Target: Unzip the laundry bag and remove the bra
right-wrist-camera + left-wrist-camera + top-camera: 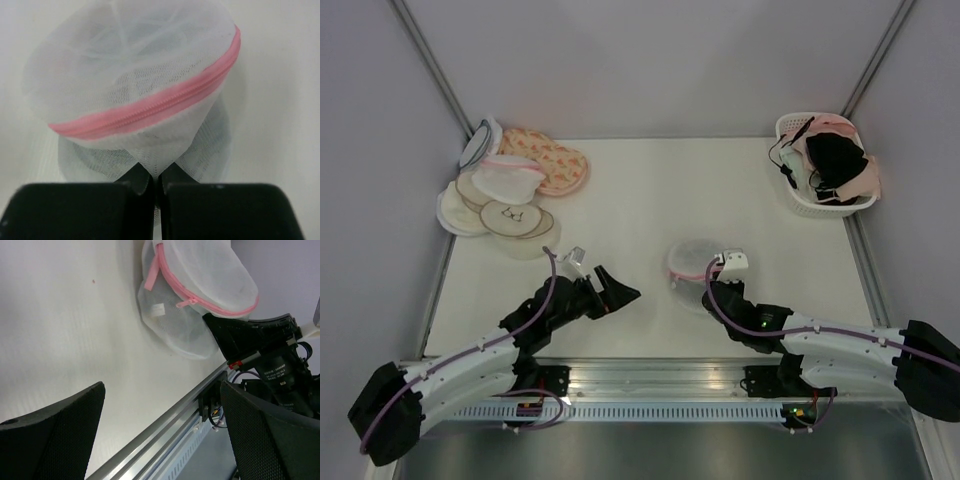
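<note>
The laundry bag (pixel 692 266), a small white mesh dome with pink zipper trim, stands at the table's middle front. My right gripper (pixel 706 289) is shut on a fold of its mesh at the near base, and the pinch shows in the right wrist view (pixel 156 175) below the pink zipper (pixel 150 110). The zipper runs closed round the laundry bag (pixel 135 70). My left gripper (pixel 618 288) hangs open to the bag's left with nothing between its fingers (pixel 162 390). Its camera sees the laundry bag (pixel 200 295) and the zipper pull (pixel 182 303). The bra is hidden inside.
A pile of mesh pouches (pixel 505 180) lies at the back left, with a peach floral pouch (pixel 555 160) and a cream disc with a bra drawing (pixel 515 217). A white basket (pixel 800 205) of garments stands at the back right. An aluminium rail (pixel 165 425) runs along the near edge.
</note>
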You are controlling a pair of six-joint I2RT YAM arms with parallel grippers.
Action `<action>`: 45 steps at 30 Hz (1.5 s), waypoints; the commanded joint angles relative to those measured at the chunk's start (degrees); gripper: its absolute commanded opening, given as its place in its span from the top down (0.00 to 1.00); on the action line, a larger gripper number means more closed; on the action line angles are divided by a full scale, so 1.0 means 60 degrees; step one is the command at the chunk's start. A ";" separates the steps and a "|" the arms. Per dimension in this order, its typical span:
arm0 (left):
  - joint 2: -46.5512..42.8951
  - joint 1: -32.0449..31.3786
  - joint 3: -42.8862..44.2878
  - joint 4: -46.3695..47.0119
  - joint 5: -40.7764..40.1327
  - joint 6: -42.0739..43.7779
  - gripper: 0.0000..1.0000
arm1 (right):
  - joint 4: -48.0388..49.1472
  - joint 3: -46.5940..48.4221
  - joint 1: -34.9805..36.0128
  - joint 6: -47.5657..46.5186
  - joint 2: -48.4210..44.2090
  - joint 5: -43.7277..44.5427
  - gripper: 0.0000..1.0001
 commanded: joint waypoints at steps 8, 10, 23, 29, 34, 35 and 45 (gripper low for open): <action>0.4888 0.0324 0.1739 0.6196 0.0836 -0.0549 0.00 | 0.1582 -0.0162 -0.0120 -0.1368 -0.0218 -0.2566 1.00; 0.5521 0.0703 0.2003 0.6447 0.1056 -0.0784 0.00 | 0.1451 -0.0206 -0.0120 -0.1339 -0.0305 -0.2595 1.00; 0.6620 0.1087 0.2618 0.3956 0.1040 -0.1983 0.00 | 0.1421 -0.0221 -0.0120 -0.1295 -0.0409 -0.2610 0.99; 0.8274 0.1101 0.2955 0.5244 0.2051 -0.3082 0.01 | 0.1421 -0.0279 -0.0135 -0.1266 -0.0467 -0.2610 1.00; 0.9360 0.1101 0.2942 0.7059 0.2726 -0.4063 0.14 | 0.1435 -0.0280 -0.0120 -0.1266 -0.0511 -0.2610 1.00; 0.9550 0.1101 0.2869 0.7657 0.2785 -0.4153 0.26 | 0.1435 -0.0294 -0.0135 -0.1266 -0.0511 -0.2610 1.00; 0.9333 0.1145 0.2649 0.8264 0.3356 -0.3964 0.98 | 0.1319 -0.0192 -0.0120 -0.1251 -0.0350 -0.2523 1.00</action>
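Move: The laundry bag's middle is about 8 cm ahead of the open left hand, 18 cm to its right and 6 cm lower; its left edge is nearer, some 12 cm to the right and 8 cm ahead. The pink zipper's middle is about 5 cm ahead, 16 cm right. The right hand already pinches the bag's near side, with the bag's middle 5 cm ahead and 3 cm left of it and the zipper's middle 4 cm ahead, 3 cm left. Forward and to the right, rising a little at first, the left hand swings in to the bag, then sinks and tips down some 20 degrees as it reaches farther right; its open fingers shut on the left edge by the pink trim and lift slightly, about 9 cm forward and 9 cm right in all. The right hand keeps its pinch, first carrying the bag about 4 cm left with a counter-clockwise turn, then holding still. ##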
